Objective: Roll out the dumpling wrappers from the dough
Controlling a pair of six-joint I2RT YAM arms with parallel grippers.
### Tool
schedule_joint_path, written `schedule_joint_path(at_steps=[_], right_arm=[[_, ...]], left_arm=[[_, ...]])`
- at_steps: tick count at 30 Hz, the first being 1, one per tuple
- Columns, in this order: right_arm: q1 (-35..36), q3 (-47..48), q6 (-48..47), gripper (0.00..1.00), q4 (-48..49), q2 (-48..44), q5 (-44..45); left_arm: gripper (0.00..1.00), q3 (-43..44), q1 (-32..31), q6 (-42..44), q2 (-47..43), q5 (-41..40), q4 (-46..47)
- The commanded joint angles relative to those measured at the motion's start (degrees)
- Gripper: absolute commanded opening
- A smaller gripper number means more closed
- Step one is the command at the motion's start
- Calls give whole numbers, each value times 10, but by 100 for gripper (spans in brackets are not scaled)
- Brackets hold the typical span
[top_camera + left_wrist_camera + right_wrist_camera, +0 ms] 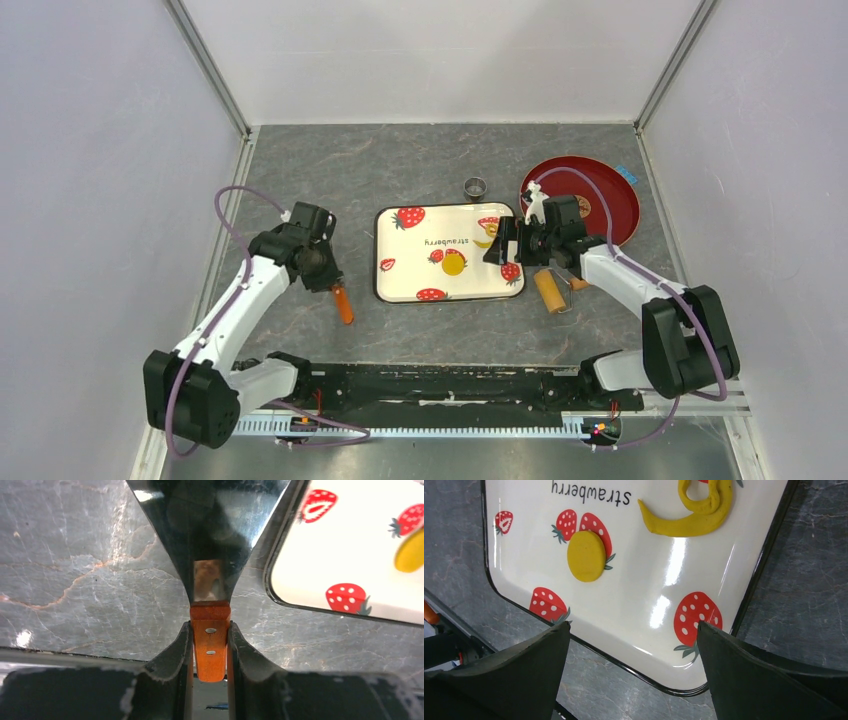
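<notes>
A round yellow dumpling wrapper (453,263) (586,556) lies flat on the strawberry-print tray (400,285) (639,605). A crescent scrap of yellow dough (484,240) (694,515) lies near the tray's far right corner. My right gripper (503,245) (634,630) hangs open over the tray's right edge, with nothing between its fingers. Left of the tray, my left gripper (328,275) (210,630) is shut on the orange wooden handle of a scraper (343,303) (210,645). The scraper's metal blade (210,525) points away over the grey table.
A small metal ring cutter (475,186) stands behind the tray. A red plate (610,200) sits at the back right. A tan wooden roller (549,290) lies just right of the tray's near corner, beneath my right arm. White walls enclose the table.
</notes>
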Motion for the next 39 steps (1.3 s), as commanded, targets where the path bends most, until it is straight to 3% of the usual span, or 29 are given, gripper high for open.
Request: schedule_joint_path(at_steps=[1,9,17,29,39], right_arm=[[0,-5,18,98,46,-21,-30],[0,-19,51,98,95,-20,-76],[1,-12,66,98,111,-31,-83],[24,24,80,98,136,-64,-139],[112,65,74,94,136,26,-131]], left_arm=[[2,54,-38,60,-24,-5,0],[2,138,-217,136,51,-78,-5],[2,151,-379,195,158,-163,-4],[2,112,-461,248,195,-188,56],[2,119,-478,260,179,-184,78]])
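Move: The left hand, already gripping the scraper, has the dough disc about 26 cm to its right, 8 cm ahead and 10 cm below; the tray's near left corner is level with it, some 9 cm right. From the open right hand the disc is about 11 cm left, 2 cm back and 7 cm down, the curled dough scrap 3 cm left and 4 cm ahead, the roller 10 cm right and 7 cm back. Left arcs the gripped scraper about 15 cm right towards the disc, swinging clockwise; open right lifts, then goes left. ##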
